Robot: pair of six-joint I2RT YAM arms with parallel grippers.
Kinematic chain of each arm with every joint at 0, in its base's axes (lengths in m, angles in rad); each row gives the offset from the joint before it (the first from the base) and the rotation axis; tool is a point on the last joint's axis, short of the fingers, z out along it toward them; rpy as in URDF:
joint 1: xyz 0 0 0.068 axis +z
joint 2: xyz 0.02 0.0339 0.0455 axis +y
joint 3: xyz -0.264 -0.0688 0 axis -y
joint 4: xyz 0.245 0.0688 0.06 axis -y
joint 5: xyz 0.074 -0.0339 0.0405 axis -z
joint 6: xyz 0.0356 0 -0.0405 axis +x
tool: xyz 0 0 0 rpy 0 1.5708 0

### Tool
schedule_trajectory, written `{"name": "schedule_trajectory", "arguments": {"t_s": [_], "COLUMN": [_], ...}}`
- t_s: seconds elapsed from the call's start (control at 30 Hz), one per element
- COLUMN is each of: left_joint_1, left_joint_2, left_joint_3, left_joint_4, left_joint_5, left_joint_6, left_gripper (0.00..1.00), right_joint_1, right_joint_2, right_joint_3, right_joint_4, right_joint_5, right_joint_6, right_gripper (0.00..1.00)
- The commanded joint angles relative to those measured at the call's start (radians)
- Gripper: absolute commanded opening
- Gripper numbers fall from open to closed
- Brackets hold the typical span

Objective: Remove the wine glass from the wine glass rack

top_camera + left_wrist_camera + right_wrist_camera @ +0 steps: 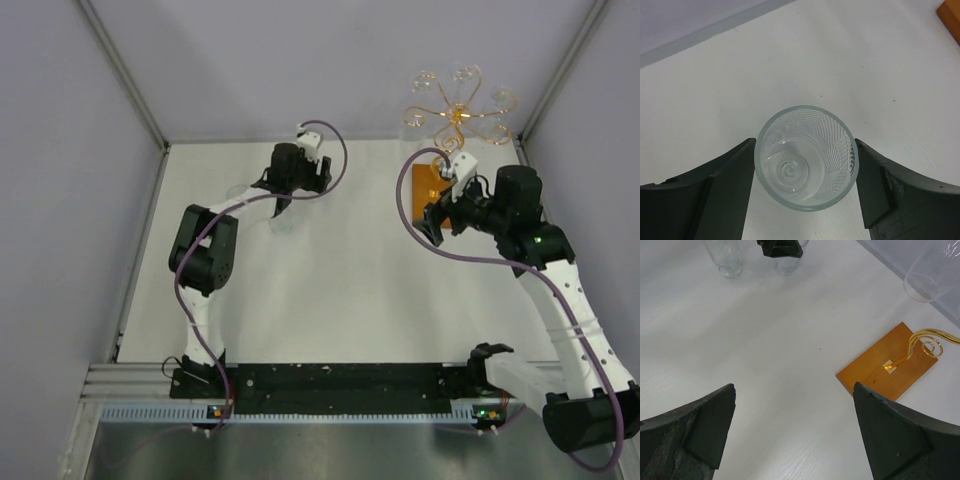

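Note:
The gold wire rack (458,112) stands at the back right on its orange-brown wooden base (887,362), and clear glasses (465,72) hang from its scroll arms. One hanging bowl (930,270) shows in the right wrist view. A ribbed clear wine glass (806,157) stands upright between the fingers of my left gripper (806,150). Both fingers touch its rim. In the top view this left gripper (283,205) is at the back left of the table. My right gripper (794,390) is open and empty, over the front edge of the base.
Another clear glass (725,260) stands on the white table beside the left gripper. Grey walls close the back and both sides. The base's corner (951,15) shows at the far right of the left wrist view.

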Motion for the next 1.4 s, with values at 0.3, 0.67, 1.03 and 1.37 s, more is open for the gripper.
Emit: {"name": "schedule_trajectory", "arguments": {"t_s": [0.3,0.67,1.03,1.37], "left_joint_1": [0.102,0.149,0.158,0.158], "left_joint_2": [0.058,0.021,-0.112,-0.247], "left_joint_3": [0.139,0.114,0.002,-0.049], "left_joint_4": [0.035,0.027,0.013,0.087], "left_joint_5": [-0.101,-0.06,-0.023,0.12], "left_joint_6": [-0.071,-0.071,-0.037,0.004], "left_gripper": [0.07,0.64,0.99,0.99], "right_joint_1": [-0.003,-0.003,-0.003,-0.001], "right_joint_2": [0.056,0.104,0.13,0.155], "right_joint_3": [0.1,0.133,0.142,0.209], "right_joint_4": [-0.009,-0.005,0.04,0.078], "right_joint_5": [-0.015,-0.042,-0.067,-0.038], "right_joint_6": [-0.005,-0.004,0.006,0.079], "right_gripper": [0.99,0.99,0.99,0.99]}}
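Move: The left hand already holds a wine glass upright. The clear table spot for it is about 5 cm ahead, 9 cm to the left and 12 cm below the hand point. Of the two glasses already standing, one is roughly 12 cm left and 10 cm back from this hand, the other some 23 cm left and 6 cm back. From the right hand the clear spot lies around 30 cm ahead and 35 cm left. Still gripping the glass, the left hand carries it level, some 9 cm left and 5 cm forward, towards the spot beyond the two standing glasses, turning nearly 15 degrees counter-clockwise. There its fingers open and let go, and it rises about 5 cm while drawing back 3 cm. The right hand, open and empty, eases forward a little under 3 cm and slightly left. ##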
